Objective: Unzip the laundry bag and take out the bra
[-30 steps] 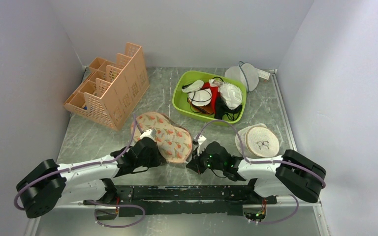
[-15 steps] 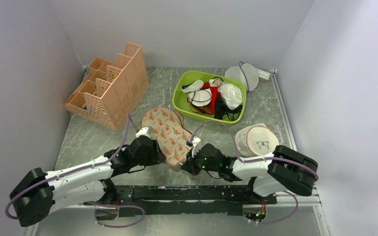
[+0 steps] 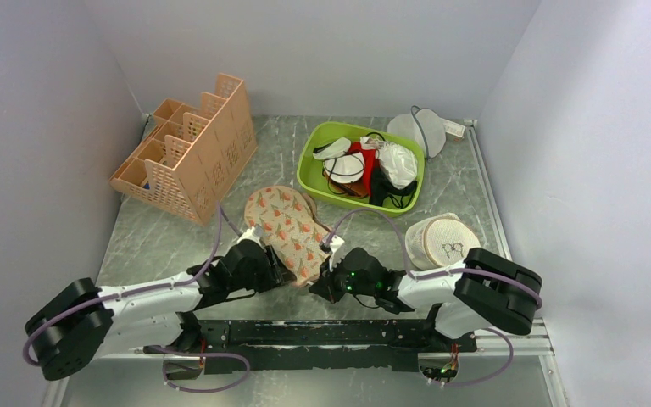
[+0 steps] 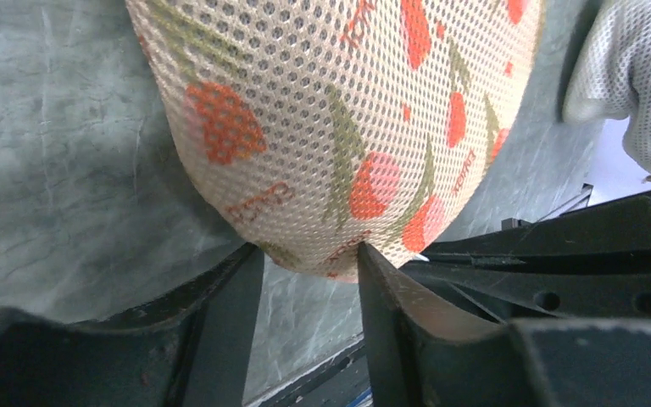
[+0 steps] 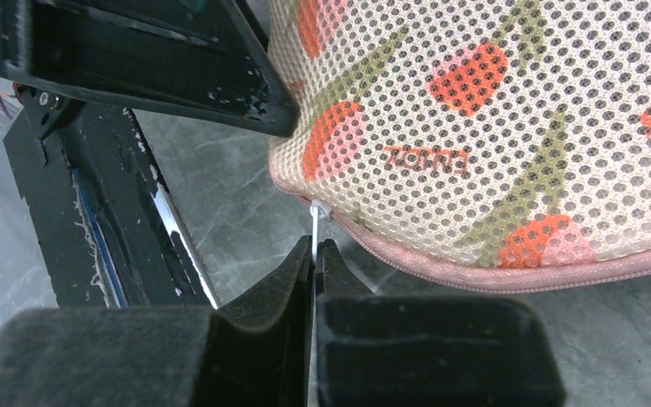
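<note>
The laundry bag point(image 3: 288, 227), beige mesh with a red-and-green print and pink trim, lies mid-table with one end toward the arms. My left gripper point(image 3: 281, 273) is open at that near end. In the left wrist view the bag's point(image 4: 347, 127) rounded tip rests against both fingertips of the left gripper point(image 4: 309, 254). My right gripper point(image 3: 328, 270) is shut on the white zipper pull point(image 5: 317, 216) at the bag's point(image 5: 492, 127) pink edge, seen close in the right wrist view with the right gripper point(image 5: 315, 248) below it. The zip looks closed there. The bra is hidden.
A peach slotted organiser point(image 3: 186, 157) stands at the back left. A green tray point(image 3: 309, 170) of mixed garments sits behind the bag. A round white mesh pouch point(image 3: 420, 131) and a round beige mesh disc point(image 3: 451, 242) lie on the right. A black rail point(image 3: 322, 335) runs along the near edge.
The bag has turned a little, pointing more directly away from the arms. My left gripper has opened and let go of the bag's edge. The right gripper has shifted slightly left, still holding the pull.
</note>
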`<act>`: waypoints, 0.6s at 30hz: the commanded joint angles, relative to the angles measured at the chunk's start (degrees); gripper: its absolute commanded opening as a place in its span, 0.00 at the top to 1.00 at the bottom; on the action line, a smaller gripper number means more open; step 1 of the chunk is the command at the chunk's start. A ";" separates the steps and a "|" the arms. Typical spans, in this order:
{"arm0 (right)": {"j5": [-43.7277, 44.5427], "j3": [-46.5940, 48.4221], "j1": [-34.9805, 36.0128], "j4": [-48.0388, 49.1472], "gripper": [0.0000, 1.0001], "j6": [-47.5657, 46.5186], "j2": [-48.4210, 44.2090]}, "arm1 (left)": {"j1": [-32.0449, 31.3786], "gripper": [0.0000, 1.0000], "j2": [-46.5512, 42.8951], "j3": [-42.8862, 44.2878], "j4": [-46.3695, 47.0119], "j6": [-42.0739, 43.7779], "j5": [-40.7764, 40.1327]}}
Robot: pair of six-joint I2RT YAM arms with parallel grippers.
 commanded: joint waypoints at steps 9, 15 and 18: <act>6.75 0.17 0.11 -3.89 1.00 0.11 -0.45 | 0.37 0.79 -0.56 0.02 -0.45 0.72 -3.93; 13.94 -0.69 -2.67 -8.06 1.00 0.20 -2.79 | 1.19 0.93 -2.68 0.46 -7.45 2.44 -5.81; 13.97 -2.15 -6.58 -8.30 1.00 0.03 -5.43 | 1.74 0.93 -2.00 0.55 -10.32 3.25 -6.19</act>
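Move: The near end of the laundry bag already lies between my open left fingertips, about 1 cm forward and 1 cm below; from my right hand, which still grips the zip pull, that end is some 2 cm ahead and 2 cm left. The bag's middle is about 13 cm ahead and 6 cm left of my right hand. The green basket sits some 28 cm ahead and 12 cm right of it, the white mesh pouch about 10 cm ahead and 31 cm right. I dip my left hand about 1 cm and shut its fingers to pinch the bag's near end, lifting slightly as they close and then easing about 1.5 cm left. With that end anchored, my right hand keeps hold of the zip pull, sinks about 1 cm, then draws it some 4 cm forward and right along the zip edge, speeding up and turning about 10 degrees clockwise. ##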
